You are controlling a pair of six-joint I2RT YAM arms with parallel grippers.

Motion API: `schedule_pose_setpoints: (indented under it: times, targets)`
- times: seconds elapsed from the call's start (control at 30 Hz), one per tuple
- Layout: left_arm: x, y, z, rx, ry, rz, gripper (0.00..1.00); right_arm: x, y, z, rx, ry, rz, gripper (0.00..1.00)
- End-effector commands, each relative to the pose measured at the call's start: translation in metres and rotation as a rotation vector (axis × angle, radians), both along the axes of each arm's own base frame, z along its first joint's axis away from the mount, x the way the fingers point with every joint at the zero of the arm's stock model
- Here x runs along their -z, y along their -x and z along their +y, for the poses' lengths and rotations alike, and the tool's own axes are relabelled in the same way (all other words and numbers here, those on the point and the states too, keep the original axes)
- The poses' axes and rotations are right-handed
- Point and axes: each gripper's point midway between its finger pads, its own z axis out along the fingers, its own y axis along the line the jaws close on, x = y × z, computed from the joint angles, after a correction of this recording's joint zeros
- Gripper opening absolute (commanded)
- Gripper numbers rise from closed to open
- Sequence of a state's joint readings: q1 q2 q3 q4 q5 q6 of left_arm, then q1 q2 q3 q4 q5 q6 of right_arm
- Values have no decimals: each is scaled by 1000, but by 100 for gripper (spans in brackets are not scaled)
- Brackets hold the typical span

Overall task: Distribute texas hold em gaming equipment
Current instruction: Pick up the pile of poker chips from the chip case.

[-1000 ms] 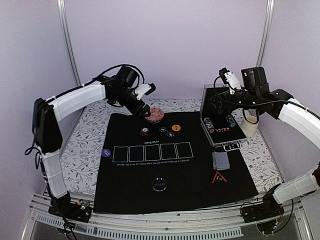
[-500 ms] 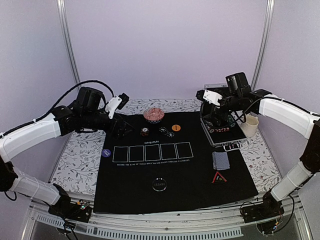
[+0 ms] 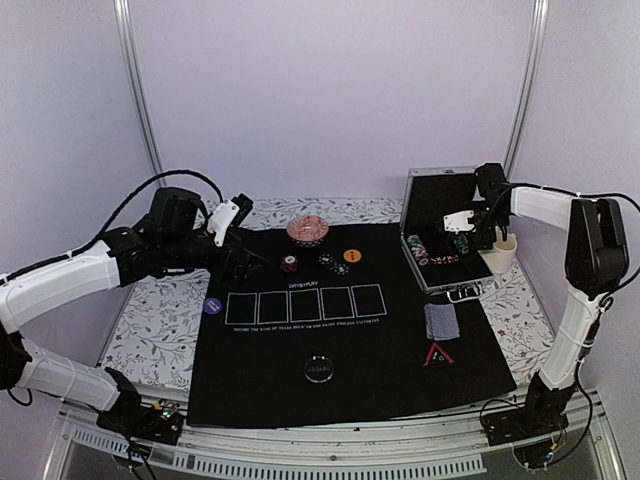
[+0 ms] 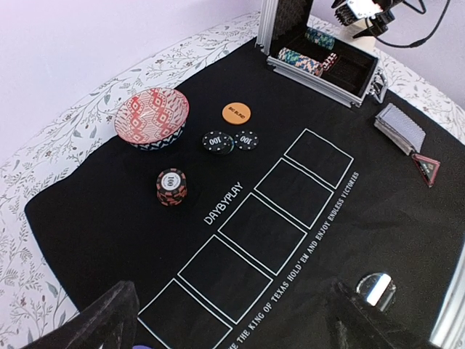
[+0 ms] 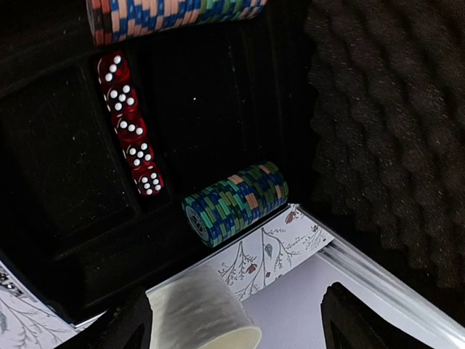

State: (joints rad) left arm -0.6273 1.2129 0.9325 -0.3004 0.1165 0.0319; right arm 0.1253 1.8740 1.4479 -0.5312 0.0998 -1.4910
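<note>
On the black mat [image 3: 350, 340] lie a red-black chip stack [image 3: 289, 264] [image 4: 171, 186], black chips [image 3: 327, 261] [image 4: 218, 141], an orange button [image 3: 352, 255] [image 4: 236, 112], a blue button [image 3: 212, 306], a black button [image 3: 319, 369], blue-grey cards [image 3: 441, 320] [image 4: 399, 125] and a red-edged triangle [image 3: 438, 355] [image 4: 426, 169]. My left gripper [image 3: 248, 262] [image 4: 243, 327] hovers open and empty over the mat's left side. My right gripper [image 3: 468, 238] [image 5: 240, 327] stands open and empty above the silver case [image 3: 445, 270], near a teal chip roll [image 5: 236, 202] lying inside.
A red patterned bowl [image 3: 308, 230] [image 4: 151, 116] sits at the mat's far edge. The case also holds red dice [image 5: 131, 131] and another chip row [image 5: 174, 18]. A cream cup [image 3: 500, 250] [image 5: 200, 313] stands right of the case, under my right gripper.
My left arm has drawn back from the bowl toward the near left. My right arm has swung right and lower, to the case's right end by the cup.
</note>
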Motion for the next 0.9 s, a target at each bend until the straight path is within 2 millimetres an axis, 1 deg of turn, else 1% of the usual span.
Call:
schedule_pose_setpoints:
  times: [0.0,0.07,0.13,0.2,0.3,0.5,0.57,0.67,0.8,0.87]
  targets:
    - [0,-4,0,-4,1,-33,91,9,-26,-7,-133,120,-32,80]
    - [5,-6,-1,-7,-7,-23,91,20,-28,-11,-138,131,-15,78]
    - [10,-8,-1,-9,-16,-12,91,31,-29,-16,-154,158,8,74]
    - [13,-10,-1,-10,-19,-3,91,40,-31,-17,-162,173,14,72]
    - [17,-12,0,-14,-22,7,91,49,-35,-20,-156,188,18,71]
    - [18,-12,0,-11,-18,13,91,58,-42,-21,-159,199,23,68]
    - [17,-12,0,-13,-17,11,91,65,-40,-22,-161,203,42,67]
    - [17,-13,1,-15,-17,12,91,74,-34,-24,-161,216,77,64]
    - [17,-12,1,-15,-16,12,91,79,-27,-28,-159,229,97,60]
    - [17,-12,0,-13,-12,13,91,78,-25,-27,-161,229,101,55]
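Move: The green-and-blue pile of poker chips lies in the chip case about 4 cm ahead of the right hand, 2 cm to its left and 9 cm below it. From that hand, the row of red dice is some 7 cm left and 2 cm back, the longer mixed chip stack 13 cm left and 1 cm ahead, and the white cup roughly 6 cm right and 1 cm ahead. From the left hand, the chip pile is about 22 cm ahead, 42 cm right and 19 cm below. Heading for the green-and-blue chip pile, the right hand sinks about 7 cm into the case, easing forward some 3 cm and slightly right and slowing near the end. Its left side dips and it turns a little counter-clockwise, about 15 degrees in all, while the still-open fingers, spread along the pile's length, narrow partway; no touch can be made out. ##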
